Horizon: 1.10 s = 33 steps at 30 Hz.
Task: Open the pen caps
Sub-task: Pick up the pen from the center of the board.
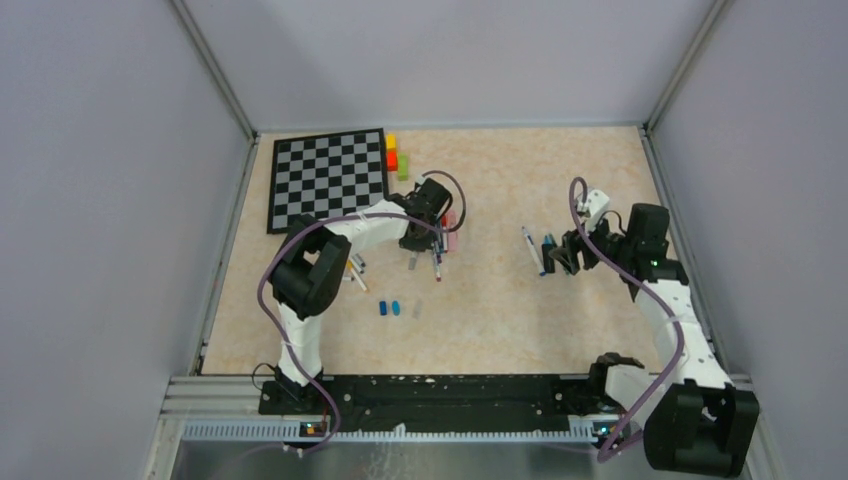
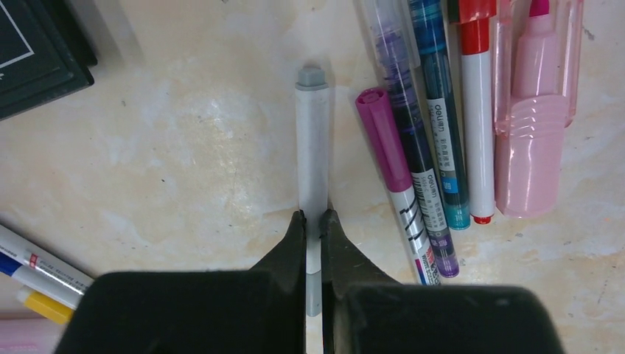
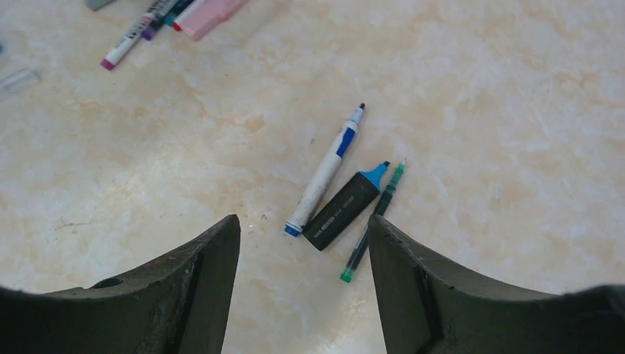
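Note:
My left gripper (image 2: 313, 218) is shut on a pen with a white barrel and grey ends (image 2: 312, 147), which lies flat on the table; the fingers (image 2: 296, 236) pinch its near part. Right beside it lie a magenta-capped pen (image 2: 383, 140), a purple pen (image 2: 402, 88), a teal pen (image 2: 438, 110), a red-ended white pen (image 2: 477, 133) and a pink highlighter (image 2: 532, 147). My right gripper (image 3: 304, 225) hangs open and empty above the table. Just beyond it lie a white and blue pen (image 3: 324, 173), a black highlighter with a bare blue tip (image 3: 345, 208) and a thin green pen (image 3: 372, 225).
Two blue caps (image 1: 389, 307) and a grey one (image 1: 418, 308) lie loose near the table's middle. A chessboard (image 1: 328, 178) lies at the back left, with yellow, red and green blocks (image 1: 392, 155) at its right edge. More pens (image 2: 37, 273) lie left of my left gripper.

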Tool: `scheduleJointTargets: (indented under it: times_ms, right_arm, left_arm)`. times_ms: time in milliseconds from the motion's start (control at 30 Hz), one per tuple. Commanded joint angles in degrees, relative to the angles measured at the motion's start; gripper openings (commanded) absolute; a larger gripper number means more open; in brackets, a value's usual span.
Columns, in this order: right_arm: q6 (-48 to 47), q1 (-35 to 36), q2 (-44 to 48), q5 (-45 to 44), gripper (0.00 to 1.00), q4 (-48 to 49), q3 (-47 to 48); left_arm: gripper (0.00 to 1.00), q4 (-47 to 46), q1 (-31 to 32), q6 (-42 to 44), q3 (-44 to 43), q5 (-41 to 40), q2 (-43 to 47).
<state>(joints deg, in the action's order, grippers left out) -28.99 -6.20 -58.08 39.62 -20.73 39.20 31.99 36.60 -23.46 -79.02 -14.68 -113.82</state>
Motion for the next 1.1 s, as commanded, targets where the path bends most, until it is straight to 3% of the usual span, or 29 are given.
scheduleJointTargets:
  times_ms: [0, 167, 267, 367, 567, 667, 833, 1067]
  right_arm:
    - [-4.89, -0.57, 7.39, 11.64, 0.63, 0.34, -1.48]
    - [-13.83, -0.57, 12.35, 25.01, 0.63, -6.73, -1.37]
    - [-32.13, -0.57, 11.88, 33.06, 0.63, -20.16, -0.65]
    - [-49.20, -0.57, 10.80, 38.74, 0.65, -29.86, -1.64]
    - [-59.35, 1.01, 8.52, 41.98, 0.68, -34.55, -1.69]
    - [-61.66, 2.63, 7.47, 41.52, 0.68, -34.01, -2.43]
    - [-73.08, 5.85, 6.97, 38.06, 0.68, -34.38, -5.42]
    - [-80.27, 8.78, 7.03, 32.14, 0.66, -31.45, -8.70]
  left_arm:
    - [0.00, 2.62, -1.25, 3.60, 2.26, -3.25, 0.35]
    - [0.00, 0.53, -1.29, 5.03, 3.49, -1.74, 8.54]
    - [0.00, -3.63, -1.29, 6.01, 8.19, 3.73, 17.01]
    - [0.00, -8.27, -1.27, 6.32, 14.27, 15.07, 24.14]
    - [0.00, -21.26, -1.18, 0.53, 25.10, 36.59, 32.62]
    - [0.00, -28.85, -1.00, -5.00, 28.93, 45.69, 32.71]
    - [0.00, -40.40, 2.33, -12.10, 30.20, 55.48, 27.88]
    - [0.00, -39.29, 8.93, -12.29, 21.57, 60.34, 15.63]
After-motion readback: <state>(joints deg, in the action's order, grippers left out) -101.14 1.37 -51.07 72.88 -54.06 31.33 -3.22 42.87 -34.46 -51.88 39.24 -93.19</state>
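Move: Already shut in the left fingers just above the table is the white pen with grey ends; the magenta marker lies about 4 cm to that hand's right, level with it. The free mid-table space it is bound for is some 15 cm back and 14 cm right. From the right hand, the white pen is about 32 cm left, 7 cm ahead and 12 cm lower; nearer, the blue marker lies 7 cm ahead and 7 cm left, the black highlighter 6 cm ahead and 4 cm left. Keeping its pinch on the white pen, the left hand first slips a little left, then lifts about 10 cm off the table and swings back and right towards the right gripper, its fingers rolling from downward to point right. The right hand, fingers still open, rises briefly and sinks again while drawing back and left off the uncapped pens, turning some 55 degrees counter-clockwise to face the held pen. ##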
